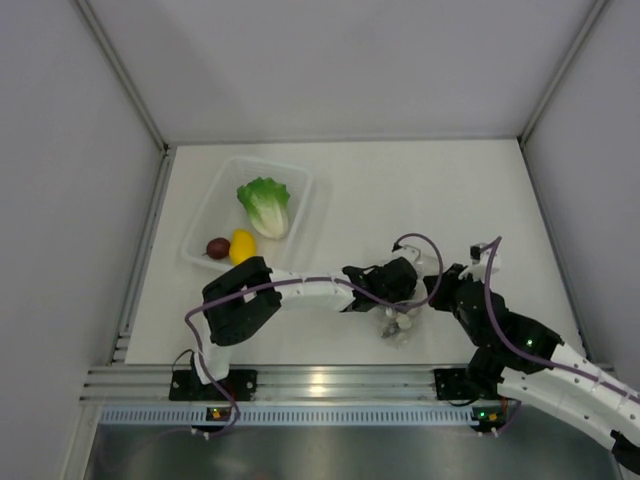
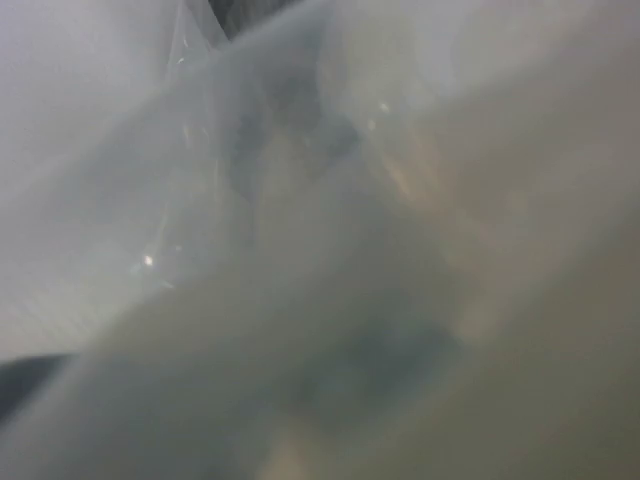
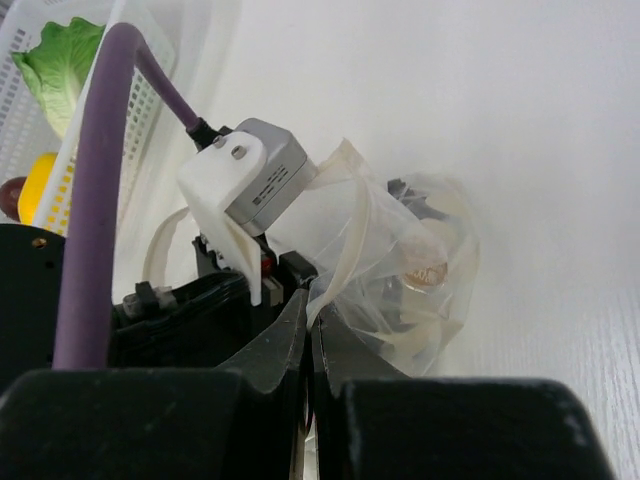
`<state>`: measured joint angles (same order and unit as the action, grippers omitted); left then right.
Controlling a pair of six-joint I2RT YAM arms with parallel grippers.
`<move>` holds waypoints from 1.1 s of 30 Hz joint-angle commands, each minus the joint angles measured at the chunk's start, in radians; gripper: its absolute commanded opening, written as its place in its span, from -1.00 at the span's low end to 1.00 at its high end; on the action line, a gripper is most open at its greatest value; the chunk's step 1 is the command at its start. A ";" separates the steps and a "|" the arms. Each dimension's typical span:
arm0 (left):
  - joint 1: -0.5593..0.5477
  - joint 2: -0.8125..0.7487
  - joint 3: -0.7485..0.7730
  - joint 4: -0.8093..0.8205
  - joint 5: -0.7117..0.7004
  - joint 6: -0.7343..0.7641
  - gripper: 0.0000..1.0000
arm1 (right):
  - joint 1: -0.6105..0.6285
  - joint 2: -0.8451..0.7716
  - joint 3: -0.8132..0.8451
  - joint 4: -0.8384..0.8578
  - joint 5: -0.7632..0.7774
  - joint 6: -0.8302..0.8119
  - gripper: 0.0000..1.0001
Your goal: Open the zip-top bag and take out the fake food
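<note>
The zip-top bag (image 1: pixel 397 325) (image 3: pixel 400 260) is held up between my two grippers near the table's front middle. My right gripper (image 1: pixel 432 295) (image 3: pixel 312 305) is shut on the bag's edge strip. My left gripper (image 1: pixel 408 290) reaches into the bag's mouth from the left. Its fingers are hidden by plastic. The left wrist view shows only blurred bag film (image 2: pixel 300 250). A whitish-brown piece of fake food (image 3: pixel 425 272) (image 1: pixel 405 322) lies inside the bag. The lettuce leaf (image 1: pixel 265 205) (image 3: pixel 60 65), the dark red fruit (image 1: pixel 218 247) and the yellow piece (image 1: pixel 242 245) (image 3: pixel 40 185) rest in the basket.
A rigid white basket (image 1: pixel 300 215) stands at the back left of the table. Grey walls close the table on the left, back and right. A metal rail (image 1: pixel 320 385) carries both arm bases along the front edge.
</note>
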<state>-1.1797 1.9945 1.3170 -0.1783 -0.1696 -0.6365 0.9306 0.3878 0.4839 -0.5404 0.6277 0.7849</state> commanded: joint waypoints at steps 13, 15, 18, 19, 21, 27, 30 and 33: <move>-0.005 -0.240 -0.193 0.204 0.099 0.090 -1.00 | -0.013 0.177 0.082 0.123 -0.016 -0.165 -1.00; -0.005 -0.269 -0.206 0.221 0.108 0.112 -1.00 | -0.013 0.229 0.102 0.128 -0.057 -0.214 -1.00; -0.005 -0.312 -0.245 0.250 0.127 0.141 -1.00 | -0.015 0.296 0.134 0.137 -0.097 -0.259 -1.00; -0.005 -0.321 -0.249 0.257 0.125 0.144 -1.00 | -0.013 0.310 0.146 0.137 -0.106 -0.263 -1.00; -0.005 -0.347 -0.266 0.255 0.084 0.152 -1.00 | -0.013 0.345 0.153 0.149 -0.138 -0.291 -1.00; 0.000 -0.448 -0.324 0.244 -0.115 0.092 -1.00 | -0.015 0.408 0.151 0.148 -0.144 -0.297 -1.00; 0.023 -0.488 -0.352 0.227 -0.209 0.039 -1.00 | -0.013 0.408 0.133 0.201 -0.206 -0.303 -1.00; 0.040 -0.517 -0.372 0.226 -0.264 -0.014 -1.00 | -0.013 0.402 0.108 0.259 -0.294 -0.317 -1.00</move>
<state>-1.1606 1.5463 0.9527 -0.0071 -0.3122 -0.5797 0.9306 0.7937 0.6022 -0.3637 0.4210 0.5049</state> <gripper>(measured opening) 0.419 0.004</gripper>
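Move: My left hand, deep in the zip-top bag, already holds the fish; the basket's middle is about 27 cm ahead, 43 cm to its left, roughly level in height. The lemon in it lies some 18 cm ahead and 43 cm left. The bag rim pinched by my right hand is about level fore and aft, 9 cm to my left hand's right and 12 cm above it. From my right hand the fish lies about 9 cm left, 1 cm back, 12 cm below. I keep my left fingers closed on the fish and draw it up out of the depth of the bag, first easing back a little while rising, then swinging left and slightly forward, about 8 cm up and 7 cm left in all, fingers tipping up some 15 degrees. My shut right hand keeps the rim pinched and follows about 6 cm left, sinking slightly, turning counter-clockwise and rolling. ##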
